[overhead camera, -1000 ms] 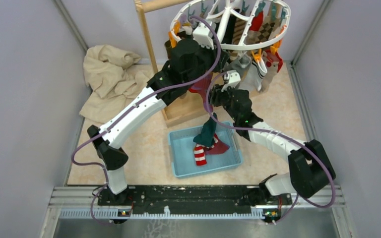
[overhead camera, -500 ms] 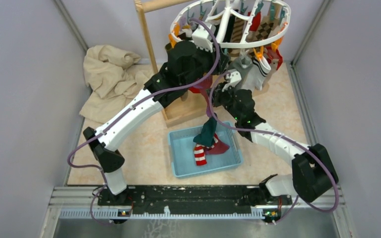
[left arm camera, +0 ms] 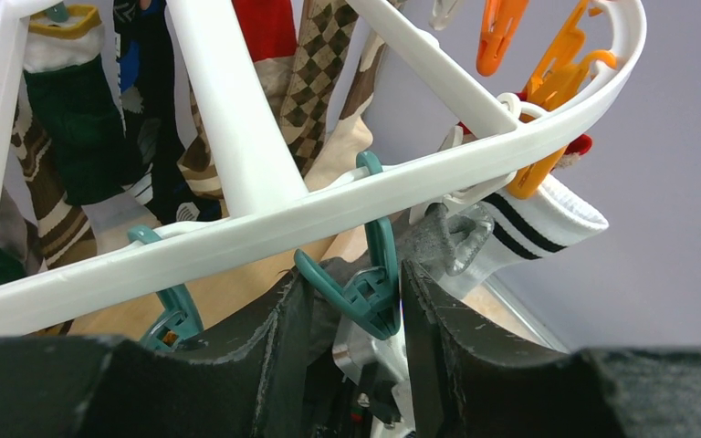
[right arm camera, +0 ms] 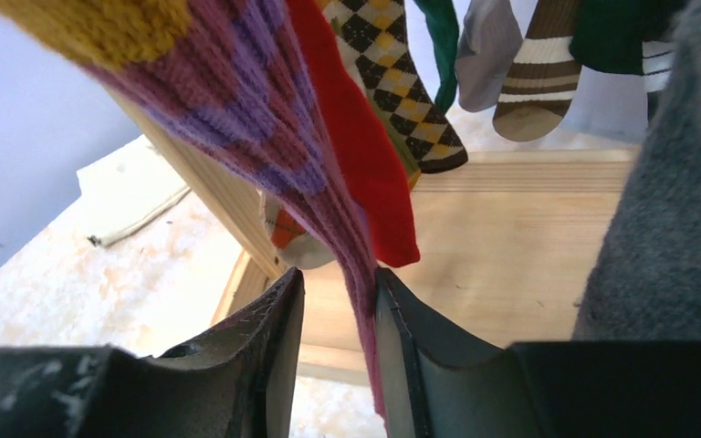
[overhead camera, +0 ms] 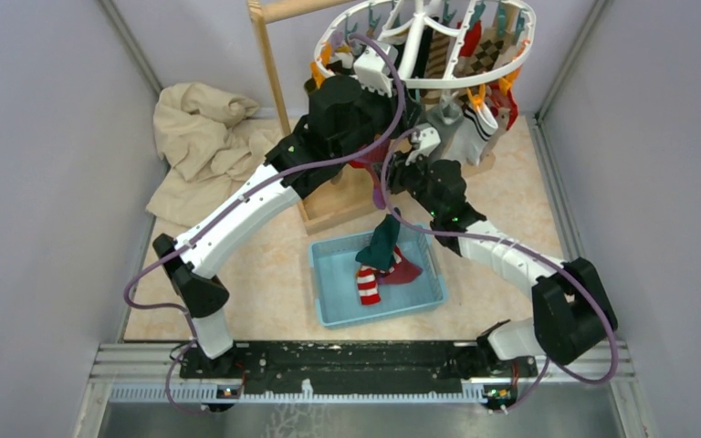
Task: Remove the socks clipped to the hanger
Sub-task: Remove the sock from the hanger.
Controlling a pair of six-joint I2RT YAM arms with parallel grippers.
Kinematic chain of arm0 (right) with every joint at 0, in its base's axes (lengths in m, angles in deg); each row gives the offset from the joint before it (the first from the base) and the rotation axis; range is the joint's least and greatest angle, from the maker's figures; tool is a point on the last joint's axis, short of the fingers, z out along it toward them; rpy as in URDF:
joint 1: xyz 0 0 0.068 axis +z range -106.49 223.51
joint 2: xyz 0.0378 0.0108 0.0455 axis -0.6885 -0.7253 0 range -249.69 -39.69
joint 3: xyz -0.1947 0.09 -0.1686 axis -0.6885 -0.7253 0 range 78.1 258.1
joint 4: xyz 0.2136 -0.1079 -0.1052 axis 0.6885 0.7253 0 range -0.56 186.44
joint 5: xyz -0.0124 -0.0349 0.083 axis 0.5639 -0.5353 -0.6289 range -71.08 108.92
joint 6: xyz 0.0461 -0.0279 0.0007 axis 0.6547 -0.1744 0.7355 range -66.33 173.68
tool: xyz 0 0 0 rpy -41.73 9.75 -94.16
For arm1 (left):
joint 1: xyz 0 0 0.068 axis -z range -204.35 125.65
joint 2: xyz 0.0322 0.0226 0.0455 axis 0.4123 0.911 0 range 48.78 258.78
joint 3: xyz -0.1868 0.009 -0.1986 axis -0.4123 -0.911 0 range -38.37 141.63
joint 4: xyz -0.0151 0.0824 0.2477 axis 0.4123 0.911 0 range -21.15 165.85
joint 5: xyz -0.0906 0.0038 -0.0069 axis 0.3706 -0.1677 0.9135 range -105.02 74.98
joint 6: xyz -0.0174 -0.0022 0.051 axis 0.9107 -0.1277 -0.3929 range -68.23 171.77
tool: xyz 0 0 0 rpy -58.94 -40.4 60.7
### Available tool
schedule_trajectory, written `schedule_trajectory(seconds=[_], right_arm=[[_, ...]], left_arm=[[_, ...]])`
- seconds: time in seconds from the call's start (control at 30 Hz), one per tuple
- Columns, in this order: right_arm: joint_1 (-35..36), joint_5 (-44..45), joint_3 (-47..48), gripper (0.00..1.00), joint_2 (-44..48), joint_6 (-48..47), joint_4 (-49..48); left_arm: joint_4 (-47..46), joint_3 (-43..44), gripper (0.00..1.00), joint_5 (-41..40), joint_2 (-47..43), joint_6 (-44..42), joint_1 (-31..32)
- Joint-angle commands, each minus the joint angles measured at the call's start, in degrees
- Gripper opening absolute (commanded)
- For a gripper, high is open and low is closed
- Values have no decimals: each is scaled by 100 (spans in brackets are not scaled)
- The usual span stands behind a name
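Observation:
The white oval hanger (overhead camera: 475, 84) hangs at the back, its rim (left arm camera: 329, 214) crossing the left wrist view. Several socks stay clipped on it: argyle (left arm camera: 315, 82), green (left arm camera: 82, 128), and white with black stripes (left arm camera: 548, 224). My left gripper (left arm camera: 351, 278) reaches up under the rim and is part open around a teal clip (left arm camera: 374, 283). My right gripper (right arm camera: 338, 278) is lower and open. A purple striped sock (right arm camera: 274, 119) hangs between its fingers, against the right finger (right arm camera: 411, 328), with a gap on the left. A red sock (right arm camera: 356, 155) hangs just behind.
A blue tray (overhead camera: 329, 292) on the floor holds a dark green sock (overhead camera: 383, 242), a red-and-white striped sock (overhead camera: 368, 285) and a dark red one. The wooden stand (overhead camera: 278, 82) carries the hanger. A beige cloth (overhead camera: 201, 137) lies at the back left.
My left arm has stayed up at the hanger rim. The right gripper has shifted slightly up and back under the hanging socks.

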Motion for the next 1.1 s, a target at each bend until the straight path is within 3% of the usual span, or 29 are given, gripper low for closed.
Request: schedule_trajectory(seconds=[0.0,0.27,0.33,0.4,0.43,0.7,1.07], right_arm=[[-116,2,331,34,-153,-38,-337],[-143,45,499,34,-565,53,-676],[-143,-31,544,22,-621,75,-685],[-139,-111,563,4,-617,112,-652],[-143,-144,537,0,-591,138,-642],[-144,-173,-87,0,85,317,-616],[-143,-213,-130,0,55,297,-513]], left_arm=[[-92,-13,46,100,-165,-54,13],[-62,6,46,170,-158,-37,13],[-48,-3,46,176,-153,-44,13],[-22,-4,46,151,-162,-51,13],[-11,-4,47,130,-178,-65,13],[125,-353,71,-37,-497,-220,13],[-88,-1308,72,-212,-1358,-40,22]])
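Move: The left fingers stand around an empty teal clip on the hanger's near rim. The next teal clip, holding the striped sock, is about 6 cm left and 1 cm farther out, level with them; the white clip is some 7 cm right. For the right hand, its half-open fingers around the hanging striped sock, the sock is about 2 cm ahead and 1 cm left; the red sock lies some 4 cm ahead and 5 cm left, the grey sock 11 cm right, 2 cm ahead and higher. Reaching about 2 cm forward and slightly down along the hanging striped sock, the right fingers shut on it and pinch it, then draw back the same 2 cm and keep their hold. The left fingers, at first still, open wider and come free of the empty teal clip, backing off left and back about 4.5 cm, with the next teal clip coming nearer on their left. ##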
